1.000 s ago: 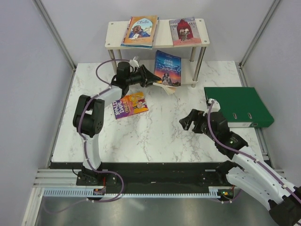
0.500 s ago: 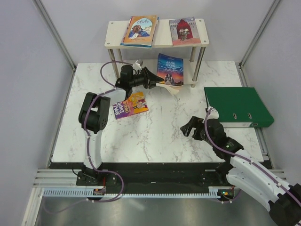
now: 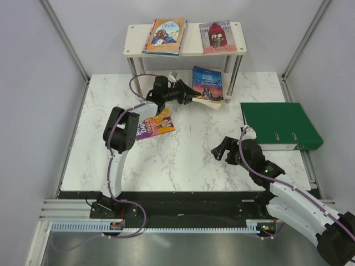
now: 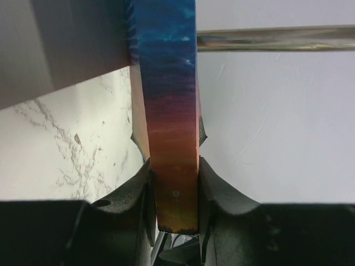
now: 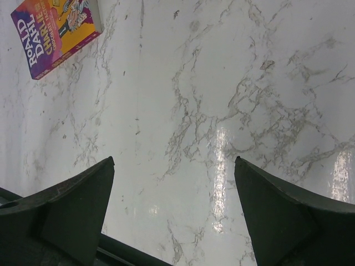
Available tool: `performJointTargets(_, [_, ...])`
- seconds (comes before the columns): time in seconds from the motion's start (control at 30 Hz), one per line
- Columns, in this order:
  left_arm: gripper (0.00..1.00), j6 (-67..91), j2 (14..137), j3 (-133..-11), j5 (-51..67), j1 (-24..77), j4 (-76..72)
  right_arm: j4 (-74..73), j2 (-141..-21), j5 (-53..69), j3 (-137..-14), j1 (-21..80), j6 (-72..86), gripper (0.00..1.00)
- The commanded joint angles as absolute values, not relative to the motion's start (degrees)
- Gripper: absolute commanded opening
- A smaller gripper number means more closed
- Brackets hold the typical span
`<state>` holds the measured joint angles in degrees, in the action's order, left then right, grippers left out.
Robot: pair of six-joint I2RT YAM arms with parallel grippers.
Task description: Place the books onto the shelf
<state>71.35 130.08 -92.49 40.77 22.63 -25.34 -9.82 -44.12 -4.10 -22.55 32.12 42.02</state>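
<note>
The shelf (image 3: 191, 49) stands at the back of the table, and at least three books lie flat on its top board: an orange one on top of a blue one (image 3: 165, 36), and a red-covered one (image 3: 218, 36). My left gripper (image 3: 191, 95) is shut on the dark blue Jane Eyre book (image 3: 208, 83), which leans over the lower board between the legs. In the left wrist view its spine (image 4: 169, 111) runs straight up from my clamped gripper (image 4: 175, 188). The yellow-purple Roald Dahl book (image 3: 154, 124) (image 5: 58, 30) lies flat on the table. My right gripper (image 3: 222, 148) (image 5: 174, 162) hangs open over bare marble, holding nothing.
A large green ring binder (image 3: 280, 124) lies flat at the right edge of the table, just behind my right arm. A silver shelf leg (image 4: 277, 39) crosses the left wrist view beside the held book. Grey walls enclose the table on three sides.
My left gripper has carried the Jane Eyre book to the right and deeper into the shelf's lower tier. The right gripper sank slightly and stayed open.
</note>
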Motion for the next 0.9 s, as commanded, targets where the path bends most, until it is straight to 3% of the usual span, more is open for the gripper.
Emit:
performJointTargets(0.0, [0.06,74.5,133.1,-103.1,40.3,23.3,-29.3,-7.6,-44.3,-3.8,-21.9,32.1,42.3,0.96])
performJointTargets(0.27, [0.07,73.7,137.3,-112.6,34.6,23.6,-20.0,-7.4,-44.7,-3.1,-21.7,32.1,42.3,0.96])
performJointTargets(0.57, [0.12,77.1,147.9,-130.6,37.4,23.6,-11.5,-7.3,-44.6,-2.9,-21.5,32.1,42.3,0.97])
performJointTargets(0.67, [0.17,77.0,147.8,-129.4,37.1,23.6,-10.5,-7.3,-44.6,-2.9,-21.5,32.1,42.4,0.97])
performJointTargets(0.87, [0.37,75.7,145.6,-126.2,36.3,23.2,-10.4,-7.3,-44.6,-2.9,-21.4,32.1,42.3,0.97])
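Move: The left gripper holds Jane Eyre by its spine, on the book's left edge, and is still short of the shelf unit. The book's place at the right end of the lower shelf is centred about 10 cm ahead, 9 cm to the right and 3 cm below. The right front post is roughly 2 cm ahead and 16 cm to the right; the Roald Dahl book lies some 9 cm back, 14 cm left and 13 cm down. From the right hand, that place is about 33 cm ahead and 4 cm left, near level. Push the left gripper forward about 7 cm, easing some 3 cm to the right, so that Jane Eyre goes in over the lower shelf beside the right post. Keep the height roughly steady on the way in, then stop going forward and sink about 2 cm, tipping the book's far end down 5 to 10 degrees. Keep the fingers shut on the spine. ##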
